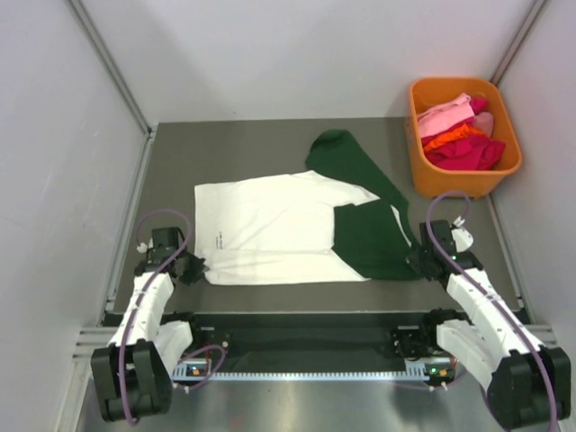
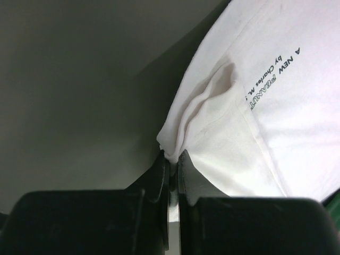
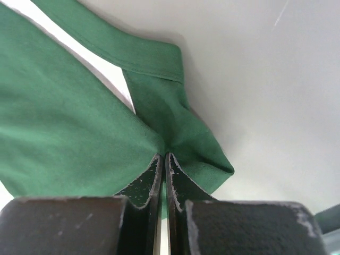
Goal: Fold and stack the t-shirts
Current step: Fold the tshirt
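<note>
A cream-white t-shirt (image 1: 270,229) with black lettering lies flat across the middle of the table, its dark green sleeves and collar to the right. My left gripper (image 1: 194,267) is shut on the white shirt's near left corner; in the left wrist view the cloth (image 2: 212,122) bunches between the jaws of this gripper (image 2: 171,156). My right gripper (image 1: 421,258) is shut on the same shirt's near right corner. In the right wrist view the green cloth (image 3: 79,127) puckers into the closed jaws of that gripper (image 3: 163,157).
An orange bin (image 1: 504,166) holding pink, orange and red clothes stands at the back right. White walls with metal rails close in the table on both sides and behind.
</note>
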Controlling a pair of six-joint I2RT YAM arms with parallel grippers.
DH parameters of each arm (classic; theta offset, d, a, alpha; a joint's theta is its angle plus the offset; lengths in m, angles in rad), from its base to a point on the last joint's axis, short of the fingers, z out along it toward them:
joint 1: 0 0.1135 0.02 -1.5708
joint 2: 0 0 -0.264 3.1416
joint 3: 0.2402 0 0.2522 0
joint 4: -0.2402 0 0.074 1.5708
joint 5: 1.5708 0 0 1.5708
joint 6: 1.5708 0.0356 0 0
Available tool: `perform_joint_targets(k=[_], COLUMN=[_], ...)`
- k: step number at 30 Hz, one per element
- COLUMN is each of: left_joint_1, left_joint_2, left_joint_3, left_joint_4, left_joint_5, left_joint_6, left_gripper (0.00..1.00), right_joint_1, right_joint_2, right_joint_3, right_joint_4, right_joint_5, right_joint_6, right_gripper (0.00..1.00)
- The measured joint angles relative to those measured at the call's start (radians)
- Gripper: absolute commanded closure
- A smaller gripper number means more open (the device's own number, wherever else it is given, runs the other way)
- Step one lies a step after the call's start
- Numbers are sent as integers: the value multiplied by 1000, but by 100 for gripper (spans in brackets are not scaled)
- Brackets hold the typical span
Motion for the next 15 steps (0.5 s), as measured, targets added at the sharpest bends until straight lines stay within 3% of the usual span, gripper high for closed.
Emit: perform_joint_targets(k=[1,4,5,6,8,9,12,15], left_joint_1=[0,0,0,0,1,2,2,2], left_joint_2=[-10,-31,-35,-35,-35,-35,-37,-51], left_joint_3=[0,0,0,0,0,0,7,40], left_joint_4=[-10,-27,-27,-26,-27,-29,-46,-77], left_joint_5=[0,4,8,15,29,38,60,72], left_joint_6=[-2,-2,0,3,11,13,18,29], left_gripper=[100,91,84,79,69,59,46,37], right_joint_1=[0,0,0,0,0,0,0,0], right_joint_2=[-21,-76,-90,-101,-120,-129,-138,-129], right_joint_3=[-1,-6,-6,-6,-6,-5,0,26], right_joint_4=[-13,-38,-43,-47,-49,-48,-37,25], right_joint_5=[-1,-5,-3,-7,-14,-18,-38,-108], right_joint_6=[0,-5,-10,-12,-35,-47,-95,-182], right_gripper=[96,62,44,36,30,29,29,29])
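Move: The left fingers are still shut on the t-shirt's near left corner, right at the hand point and just off the table; the printed lettering lies about 8 cm ahead and 5 cm to the right, and the shirt's far left corner some 27 cm ahead, 3 cm left. The right fingers still pinch the green near right corner, with the white slit about 11 cm ahead and 4 cm left, and the middle of the green panel 7 cm ahead, 12 cm left. Both hands let go of the t-shirt's near corners: the right opens wide first, lifting about 3.5 cm off the green corner and, late on, swinging a little left and slightly forward over the green panel while turning some 10 degrees counter-clockwise and tipping its fingers outward. The left follows a moment later, opening to a bit over half and easing up about 2 cm and roughly 1 cm to the right over the crumpled white corner, its wrist almost unchanged. ##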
